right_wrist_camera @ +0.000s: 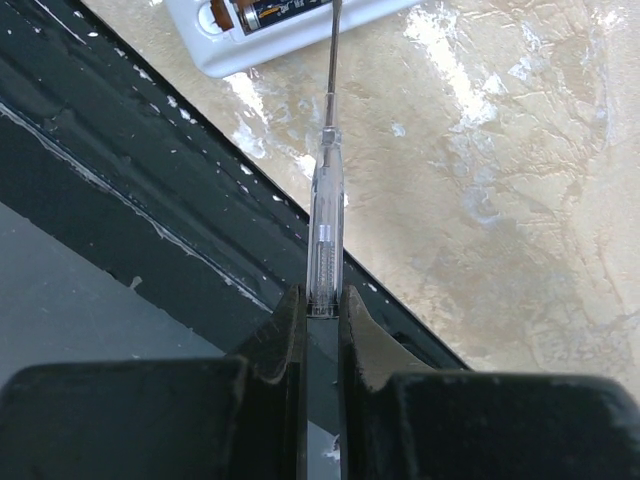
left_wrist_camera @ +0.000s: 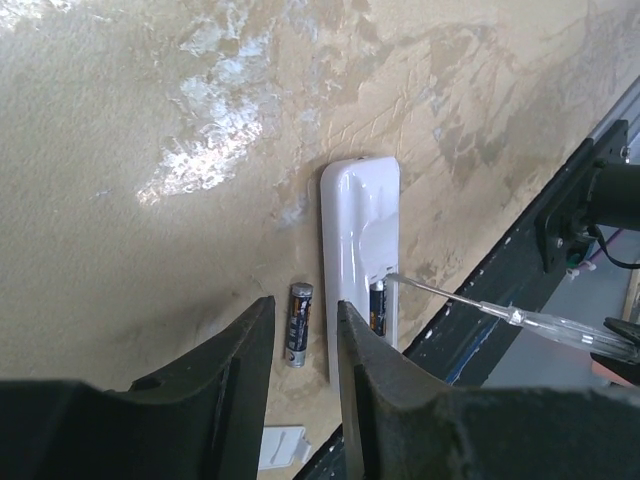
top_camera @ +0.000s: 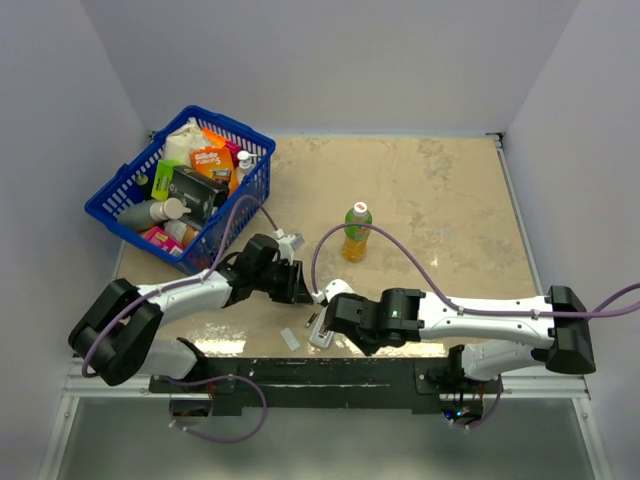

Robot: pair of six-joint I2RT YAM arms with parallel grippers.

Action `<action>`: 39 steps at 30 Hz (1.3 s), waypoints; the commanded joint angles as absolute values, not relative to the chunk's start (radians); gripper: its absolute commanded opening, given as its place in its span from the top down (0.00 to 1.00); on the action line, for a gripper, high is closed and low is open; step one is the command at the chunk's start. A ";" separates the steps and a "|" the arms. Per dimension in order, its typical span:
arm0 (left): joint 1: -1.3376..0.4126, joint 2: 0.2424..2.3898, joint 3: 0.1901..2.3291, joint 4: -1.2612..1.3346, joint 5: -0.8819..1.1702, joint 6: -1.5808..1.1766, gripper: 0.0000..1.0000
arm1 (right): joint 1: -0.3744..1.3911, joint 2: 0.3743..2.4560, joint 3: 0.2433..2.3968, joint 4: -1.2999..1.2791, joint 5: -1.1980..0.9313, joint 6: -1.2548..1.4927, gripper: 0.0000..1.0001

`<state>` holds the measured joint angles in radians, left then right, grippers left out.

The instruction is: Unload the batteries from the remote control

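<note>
The white remote control (left_wrist_camera: pixel 358 235) lies near the table's front edge with its battery recess open; it also shows in the top view (top_camera: pixel 322 338) and the right wrist view (right_wrist_camera: pixel 250 45). One dark battery (left_wrist_camera: pixel 298 323) lies loose on the table just left of the remote. Another battery (left_wrist_camera: pixel 376 305) sits in the recess (right_wrist_camera: pixel 270 12). My right gripper (right_wrist_camera: pixel 322 300) is shut on a clear-handled screwdriver (right_wrist_camera: pixel 325 225), whose metal tip reaches into the recess at that battery. My left gripper (left_wrist_camera: pixel 305 305) is open and empty, above the loose battery and the remote's left edge.
A small flat white cover piece (left_wrist_camera: pixel 283 447) lies near the front edge, left of the remote (top_camera: pixel 290 339). A green bottle (top_camera: pixel 357 232) stands mid-table. A blue basket (top_camera: pixel 110 205) of goods sits at the back left. The black table rail (right_wrist_camera: pixel 150 170) runs beside the remote.
</note>
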<state>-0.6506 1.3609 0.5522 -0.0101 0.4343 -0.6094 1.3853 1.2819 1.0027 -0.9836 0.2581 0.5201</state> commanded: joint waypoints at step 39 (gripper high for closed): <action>-0.867 1.417 0.457 0.235 0.479 -0.775 0.67 | 1.378 1.058 1.025 -1.042 0.373 0.632 1.00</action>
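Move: The battery still in the remote's compartment lies about 5 cm back, 6 cm to the right and 4 cm below the left hand; from the right hand, whose screwdriver tip is at its far end, it is some 3 cm ahead, 4 cm left and 9 cm down. At table height from the left hand, the loose battery lies about 3 cm back and 2 cm right, the battery cover about 8 cm back and 3 cm left. Back about 6 cm and then more slowly to the right, the left hand travels low towards the remote's open compartment, turning slightly clockwise, its part-open fingers ending close around the near half of the remote; touch can't be made out. The right hand rises about 5 cm, tilting some 10 degrees, still gripping the screwdriver and lifting its tip off the remote. ##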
